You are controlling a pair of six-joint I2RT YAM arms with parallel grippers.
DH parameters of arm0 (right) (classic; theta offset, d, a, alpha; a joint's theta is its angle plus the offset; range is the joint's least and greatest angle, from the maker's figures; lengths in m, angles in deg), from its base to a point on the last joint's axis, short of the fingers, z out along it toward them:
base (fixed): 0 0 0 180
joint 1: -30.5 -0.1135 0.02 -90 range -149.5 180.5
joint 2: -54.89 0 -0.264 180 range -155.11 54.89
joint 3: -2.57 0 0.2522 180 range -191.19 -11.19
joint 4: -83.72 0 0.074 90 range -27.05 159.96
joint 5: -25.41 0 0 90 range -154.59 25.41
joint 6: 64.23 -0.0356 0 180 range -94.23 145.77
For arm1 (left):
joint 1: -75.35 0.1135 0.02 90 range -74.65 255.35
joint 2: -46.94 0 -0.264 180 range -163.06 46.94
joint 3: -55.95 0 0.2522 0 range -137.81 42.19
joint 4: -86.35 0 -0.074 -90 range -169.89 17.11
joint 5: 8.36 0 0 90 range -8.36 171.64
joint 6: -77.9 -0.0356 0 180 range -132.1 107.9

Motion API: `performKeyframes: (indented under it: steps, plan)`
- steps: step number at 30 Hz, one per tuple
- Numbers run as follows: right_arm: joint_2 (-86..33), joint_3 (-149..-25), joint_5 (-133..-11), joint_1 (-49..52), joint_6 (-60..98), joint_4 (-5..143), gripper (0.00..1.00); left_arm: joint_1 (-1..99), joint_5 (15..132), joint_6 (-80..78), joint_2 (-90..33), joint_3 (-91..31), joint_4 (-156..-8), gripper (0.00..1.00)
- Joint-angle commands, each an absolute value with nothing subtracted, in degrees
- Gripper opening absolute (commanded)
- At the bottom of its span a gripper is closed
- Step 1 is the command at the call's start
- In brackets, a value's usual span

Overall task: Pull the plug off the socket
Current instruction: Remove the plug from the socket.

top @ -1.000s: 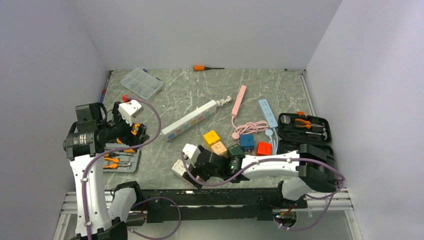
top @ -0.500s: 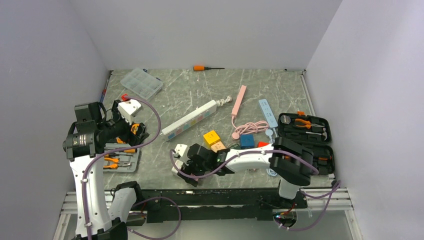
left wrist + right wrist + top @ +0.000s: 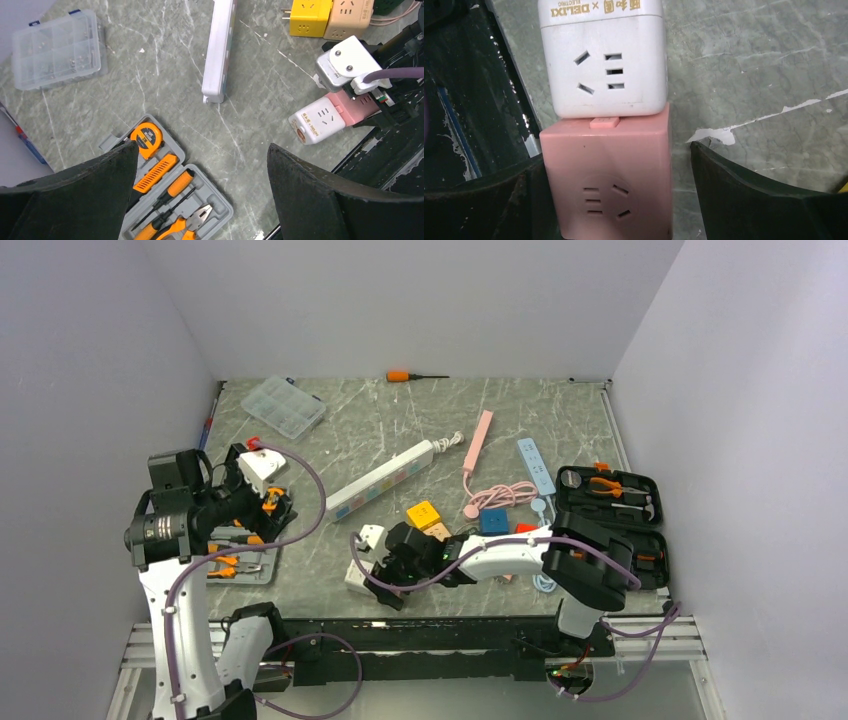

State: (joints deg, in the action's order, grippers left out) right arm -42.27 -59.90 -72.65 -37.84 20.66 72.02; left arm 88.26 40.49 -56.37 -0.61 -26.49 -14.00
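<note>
The socket, a long white power strip with pastel panels, lies at an angle mid-table, its end also in the left wrist view. I see no plug in it. My right gripper is down at the near edge, open, its jaws on either side of a pink cube adapter. One finger lies against the cube, the other stands off it. The pink cube is joined end to end with a white cube adapter. My left gripper hangs open and empty, high at the left.
An open grey tool case lies under the left gripper and a clear organiser box behind it. Yellow and other coloured cube adapters, pink and blue strips and a black tool case lie to the right.
The right arm has swung left along the near edge, and its jaws have narrowed around the pink cube. The left arm has hardly moved.
</note>
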Motion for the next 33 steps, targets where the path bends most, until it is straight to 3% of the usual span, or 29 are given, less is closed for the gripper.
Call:
performKeyframes:
  steps: [1,3,6,9,10,11,12,17,24,33]
  plan:
    - [-40.0,-57.6,-72.1,-37.7,21.0,73.8,0.87,88.4,37.6,-58.8,0.2,-27.5,-13.2,1.00]
    - [-39.8,-57.4,-72.1,-37.8,21.2,74.1,0.82,88.4,37.0,-59.0,0.0,-27.6,-12.8,0.99]
    - [-40.0,-58.1,-72.1,-37.7,21.8,73.3,0.63,88.4,35.7,-59.7,0.0,-26.9,-12.1,0.99]
    - [-38.7,-60.1,-71.8,-37.7,20.6,72.0,0.39,88.4,35.5,-62.7,1.1,-26.2,-9.9,0.99]
    - [-37.5,-61.1,-71.3,-37.7,19.9,71.6,0.28,88.4,36.0,-65.2,1.5,-26.1,-8.3,0.99]
    - [-36.4,-62.1,-70.6,-37.7,19.1,71.3,0.09,88.4,36.7,-67.7,2.0,-26.0,-6.8,0.99]
    - [-34.8,-63.0,-70.0,-37.7,18.7,71.1,0.00,88.4,36.9,-71.2,2.5,-26.1,-5.4,0.99]
    - [-29.4,-66.5,-73.0,-35.4,18.3,68.9,0.00,88.4,28.0,-87.1,9.2,-24.0,-0.1,0.99]
    - [-25.0,-69.3,-89.4,-27.4,13.8,71.1,0.00,88.4,23.8,-108.2,15.7,-19.4,2.9,0.99]
    - [-27.4,-80.3,-97.9,-26.4,18.3,58.5,0.00,88.2,14.3,-133.2,20.1,-16.8,10.0,0.99]
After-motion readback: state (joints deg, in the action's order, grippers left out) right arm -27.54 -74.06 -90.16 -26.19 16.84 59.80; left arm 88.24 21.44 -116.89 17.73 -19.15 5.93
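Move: The pink socket block sits right between my right hand's open fingers, at their height. The white plug block joined to it lies about 5 cm to the left and 2 cm farther out; the yellow block is some 13 cm ahead and 8 cm right, the beige one 10 cm ahead and 11 cm right. From my left hand the white block lies roughly 6 cm back, 15 cm right and 25 cm below. I close my right fingers onto the sides of the pink block, then lift it with the white block attached, about 18 cm up and 4 cm forward, tilting the left side up some 20 degrees. Meanwhile my open left hand moves about 9 cm back and 6 cm right towards the white block, rolling clockwise as seen from behind it, by over 50 degrees, without touching it. ##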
